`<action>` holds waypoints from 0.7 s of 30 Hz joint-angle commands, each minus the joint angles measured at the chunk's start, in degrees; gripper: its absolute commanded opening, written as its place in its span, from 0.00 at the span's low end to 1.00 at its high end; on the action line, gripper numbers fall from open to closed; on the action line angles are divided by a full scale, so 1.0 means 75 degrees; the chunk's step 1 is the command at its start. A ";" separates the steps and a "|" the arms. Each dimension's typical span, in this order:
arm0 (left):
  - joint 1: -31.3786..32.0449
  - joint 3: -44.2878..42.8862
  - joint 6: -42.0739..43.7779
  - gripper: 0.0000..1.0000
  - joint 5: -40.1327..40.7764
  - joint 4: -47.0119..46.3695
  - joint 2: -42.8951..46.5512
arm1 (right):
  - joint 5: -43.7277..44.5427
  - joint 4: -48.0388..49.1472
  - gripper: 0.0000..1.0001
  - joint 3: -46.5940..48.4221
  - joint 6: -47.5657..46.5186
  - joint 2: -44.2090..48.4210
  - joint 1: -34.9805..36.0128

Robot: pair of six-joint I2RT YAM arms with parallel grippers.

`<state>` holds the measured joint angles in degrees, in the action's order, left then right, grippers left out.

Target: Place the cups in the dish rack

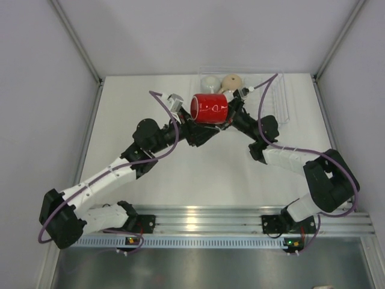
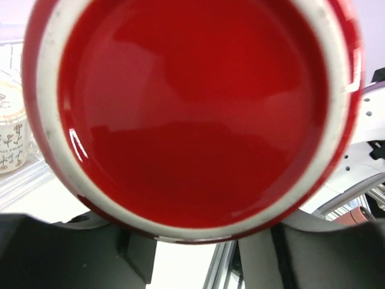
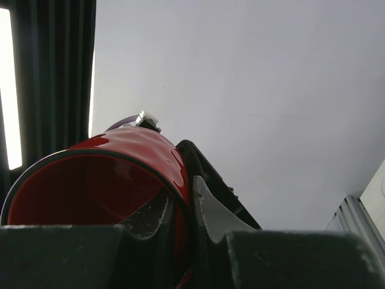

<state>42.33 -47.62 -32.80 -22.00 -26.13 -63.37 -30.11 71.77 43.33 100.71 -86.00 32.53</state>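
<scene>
The red mug (image 1: 210, 108) hangs on its side above the table, between my two grippers. My right gripper (image 1: 231, 112) is shut on its rim, one finger inside (image 3: 150, 220) and one outside. The mug (image 3: 90, 180) fills the lower left of the right wrist view. Its white-ringed base (image 2: 192, 114) fills the left wrist view. My left gripper (image 2: 195, 244) sits under that base, a finger showing at each lower edge; whether they press on the mug is unclear. A white mug (image 1: 209, 82) and a tan mug (image 1: 231, 81) stand in the clear dish rack (image 1: 283, 105) at the back.
A pale patterned cup (image 2: 11, 132) shows at the left edge of the left wrist view, beside clear rack ribs (image 2: 24, 180). Both arms meet over the table's middle back. The metal base rail (image 1: 210, 220) runs along the near edge.
</scene>
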 commanded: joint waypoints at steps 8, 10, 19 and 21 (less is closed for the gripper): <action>0.0099 -0.0062 0.0095 0.07 0.0097 -0.0887 -0.0046 | 0.0089 0.2302 0.00 -0.0316 0.0085 -0.0100 0.0186; 0.0099 -0.0003 0.0130 0.00 0.0400 -0.0875 0.0094 | 0.0007 0.2337 0.00 -0.0456 0.0014 -0.0089 0.0186; 0.0099 0.0442 0.0400 0.00 0.0964 -0.0875 0.0668 | -0.0193 0.2594 0.34 -0.1089 -0.0303 -0.0218 -0.0130; 0.0099 0.0524 0.0435 0.00 0.1092 -0.0864 0.0785 | -0.0204 0.2805 0.39 -0.1195 -0.0232 -0.0276 -0.0201</action>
<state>43.22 -43.03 -31.05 -17.28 -24.14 -61.67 -30.11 74.04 35.64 100.97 -87.20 31.88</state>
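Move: The red mug lies on its side in mid-air between the hands, its middle about 3 cm ahead of the left hand point and 5 cm above it, level sideways. From the right hand, already pinching its rim, the middle is some 4 cm left and 4 cm above, neither ahead nor back. The dish rack's middle is roughly 38 cm ahead of the left hand, 17 cm right and 32 cm below; the tan cup in it sits about 43 cm ahead, 11 cm right and 30 cm below. The red mug changes hands: the left fingers, part open beneath it, close quickly on its handle and keep that hold as the left hand sinks about 3.5 cm. The right hand goes down with it, some 5 cm in all, keeping its pinch on the rim at first, then opening part way near the end with its fingers still straddling the wall. ##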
